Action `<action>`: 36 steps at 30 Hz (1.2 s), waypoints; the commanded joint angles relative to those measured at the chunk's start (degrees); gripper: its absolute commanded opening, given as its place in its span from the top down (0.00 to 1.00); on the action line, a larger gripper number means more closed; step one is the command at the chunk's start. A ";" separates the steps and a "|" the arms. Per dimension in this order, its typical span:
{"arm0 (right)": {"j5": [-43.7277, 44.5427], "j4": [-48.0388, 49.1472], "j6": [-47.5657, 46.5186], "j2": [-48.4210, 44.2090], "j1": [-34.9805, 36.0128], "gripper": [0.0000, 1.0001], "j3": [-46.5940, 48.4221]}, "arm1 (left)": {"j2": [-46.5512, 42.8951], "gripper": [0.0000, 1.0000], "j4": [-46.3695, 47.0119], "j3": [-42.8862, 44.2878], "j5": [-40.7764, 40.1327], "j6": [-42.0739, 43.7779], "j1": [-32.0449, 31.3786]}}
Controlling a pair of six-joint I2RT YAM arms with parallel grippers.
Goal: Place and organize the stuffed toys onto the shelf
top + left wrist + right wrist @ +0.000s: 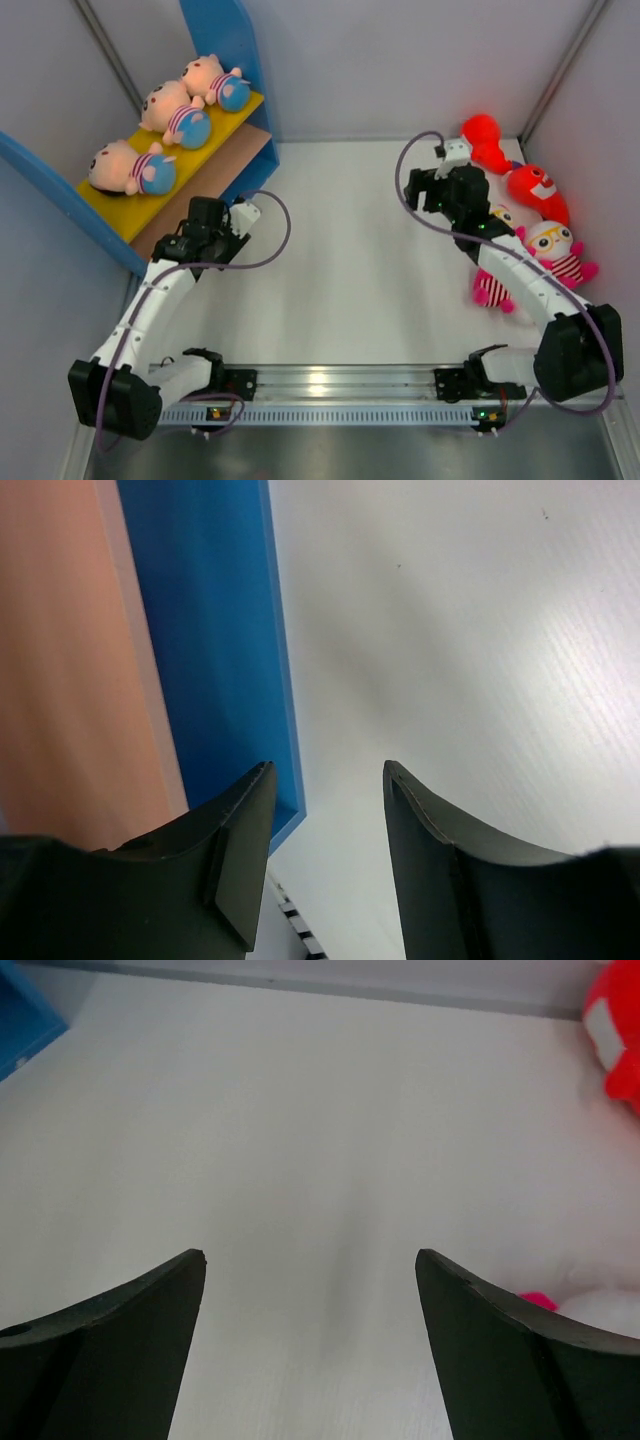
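Observation:
The shelf (225,35) stands at the back left with blue side panels, a yellow upper board (100,205) and a tan lower board (215,175). Three peach dolls (130,167) lie in a row on the yellow board. Two red creatures (485,140) and three white owls (555,248) lie at the back right; two owls are partly hidden under my right arm. My left gripper (215,222) is open and empty beside the shelf's near blue panel (215,630). My right gripper (425,188) is open and empty over the table, just left of the red creatures (615,1030).
White walls enclose the table on three sides. A metal rail (330,385) with the arm bases runs along the near edge. A white and pink toy edge (590,1305) shows beside my right gripper's right finger.

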 commanded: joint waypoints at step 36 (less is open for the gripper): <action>-9.10 -27.57 -2.73 74.39 -32.85 0.09 84.68 | 11.54 0.44 5.05 3.47 5.29 -10.01 -1.59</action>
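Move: The far red toy, the one I'm after, lies about 27 cm ahead of my right hand, 28 cm to its right and 18 cm below. The other red toy is only some 11 cm ahead of that hand but 39 cm to its right; the nearest panda toy is level with it and about 25 cm right, both similarly low. From my left hand the far red toy is about 39 cm ahead, 78 cm right and 13 cm below. I swing my open right hand some 30 cm right and forward, turning it clockwise, then push on forward and sink about 15 cm onto the far red toy, tipping the fingers down some 20 degrees and keeping them wide, one to each side of its lower body and tail. My empty left hand eases a few centimetres down and right, away from the shelf. ##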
